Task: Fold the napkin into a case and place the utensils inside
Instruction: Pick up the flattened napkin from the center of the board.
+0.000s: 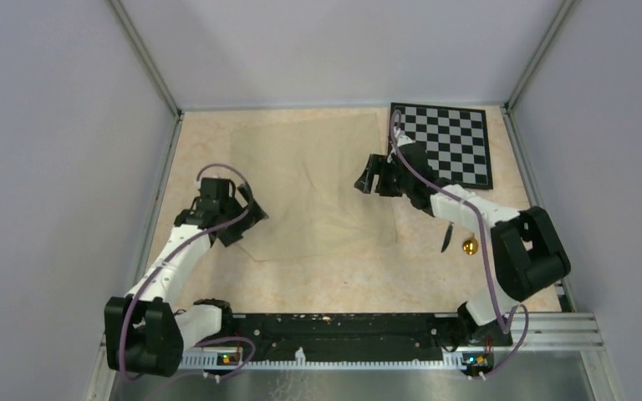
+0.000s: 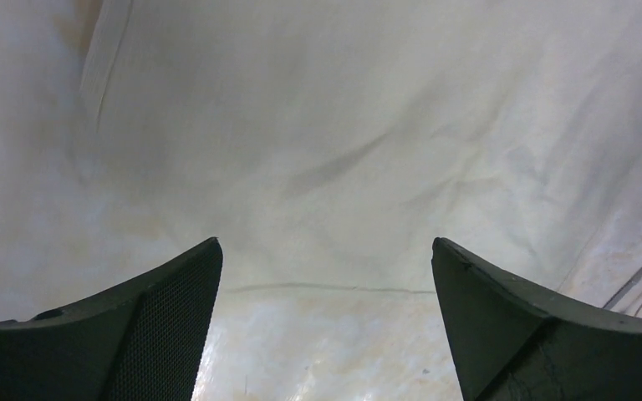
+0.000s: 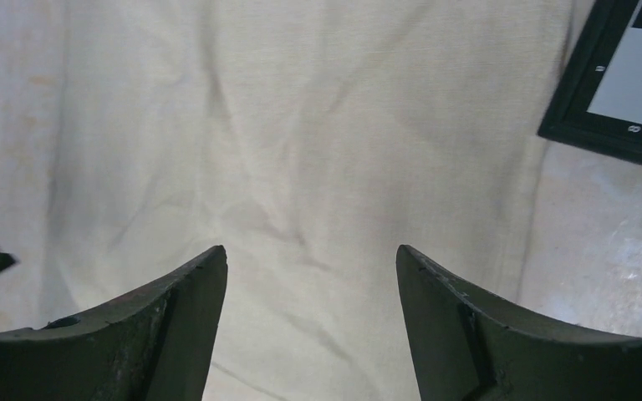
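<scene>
The beige napkin [image 1: 318, 184] lies spread flat in the middle of the table, with a few creases. My left gripper [image 1: 255, 220] hovers open at its near-left edge. In the left wrist view the napkin [image 2: 368, 125] ends just past the open left gripper [image 2: 326, 242], and nothing is between the fingers. My right gripper [image 1: 361, 179] is open over the napkin's right part. The right wrist view shows the napkin [image 3: 301, 125] below the empty right gripper [image 3: 309, 248]. Of the utensils I see a dark, knife-shaped one next to a round gold object beside the right arm.
A black-and-white checkered board [image 1: 443, 142] lies at the back right, its corner [image 3: 619, 83] showing in the right wrist view. Bare tabletop [image 2: 326, 351] is under the left gripper. Grey walls stand on three sides, and a rail [image 1: 343, 330] runs along the near edge.
</scene>
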`<move>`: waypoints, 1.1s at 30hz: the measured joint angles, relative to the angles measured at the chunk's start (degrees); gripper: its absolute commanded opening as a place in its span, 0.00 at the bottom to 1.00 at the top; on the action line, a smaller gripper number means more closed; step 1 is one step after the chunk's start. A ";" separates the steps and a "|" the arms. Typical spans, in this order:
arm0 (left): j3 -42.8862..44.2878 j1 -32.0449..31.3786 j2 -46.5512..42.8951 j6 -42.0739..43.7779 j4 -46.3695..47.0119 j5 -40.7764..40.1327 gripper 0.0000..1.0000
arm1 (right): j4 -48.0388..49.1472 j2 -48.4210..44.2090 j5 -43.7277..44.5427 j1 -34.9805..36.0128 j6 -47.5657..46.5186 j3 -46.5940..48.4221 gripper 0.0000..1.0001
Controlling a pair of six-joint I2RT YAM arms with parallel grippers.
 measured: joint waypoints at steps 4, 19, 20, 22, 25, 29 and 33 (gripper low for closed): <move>-6.99 -0.20 -3.45 -7.56 -5.79 -3.67 0.99 | -0.85 -8.87 -0.81 2.54 0.07 -3.37 0.73; -14.16 0.09 -2.43 -19.10 5.81 -3.72 0.99 | -8.20 -31.06 2.47 3.87 0.39 -12.72 0.72; -13.84 0.09 -2.16 -18.69 6.80 -2.78 0.99 | -8.68 -31.76 2.73 3.85 0.39 -12.76 0.72; -10.99 0.07 -1.95 -16.79 7.13 -0.07 0.99 | -9.05 -33.09 3.37 3.87 0.39 -12.98 0.72; -3.48 -0.90 -2.80 -13.66 8.70 2.10 0.99 | -9.46 -34.36 3.93 3.87 0.39 -13.35 0.72; 8.02 -4.72 -8.66 -8.28 9.49 -0.98 0.99 | -10.19 -35.26 4.63 3.85 0.44 -14.05 0.72; 12.17 -5.51 -14.53 -6.60 5.75 -6.19 0.99 | -10.56 -35.08 4.33 3.85 0.44 -14.19 0.73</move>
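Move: The napkin's tucked near-left corner lies about 8 cm back from the left hand, level with it sideways and some 8 cm lower. The napkin's middle is about 11 cm ahead and 15 cm right of the left hand; from the right hand that middle is about 14 cm left, level in reach and 7 cm below. The chessboard's middle lies 20 cm right and 12 cm ahead of the right hand; the knife 23 cm right, 9 cm back. Down and back towards the napkin's tucked near-left corner goes the left hand, about 7 cm lower and 6 back, turning some 20 degrees counter-clockwise; then it climbs fast, roughly 25 cm, moving forward along the left edge as the fingers tip up and the turn unwinds. The right hand draws back 10 cm, rising about 8 and easing right, away from the napkin's middle. Both grippers stay open. ##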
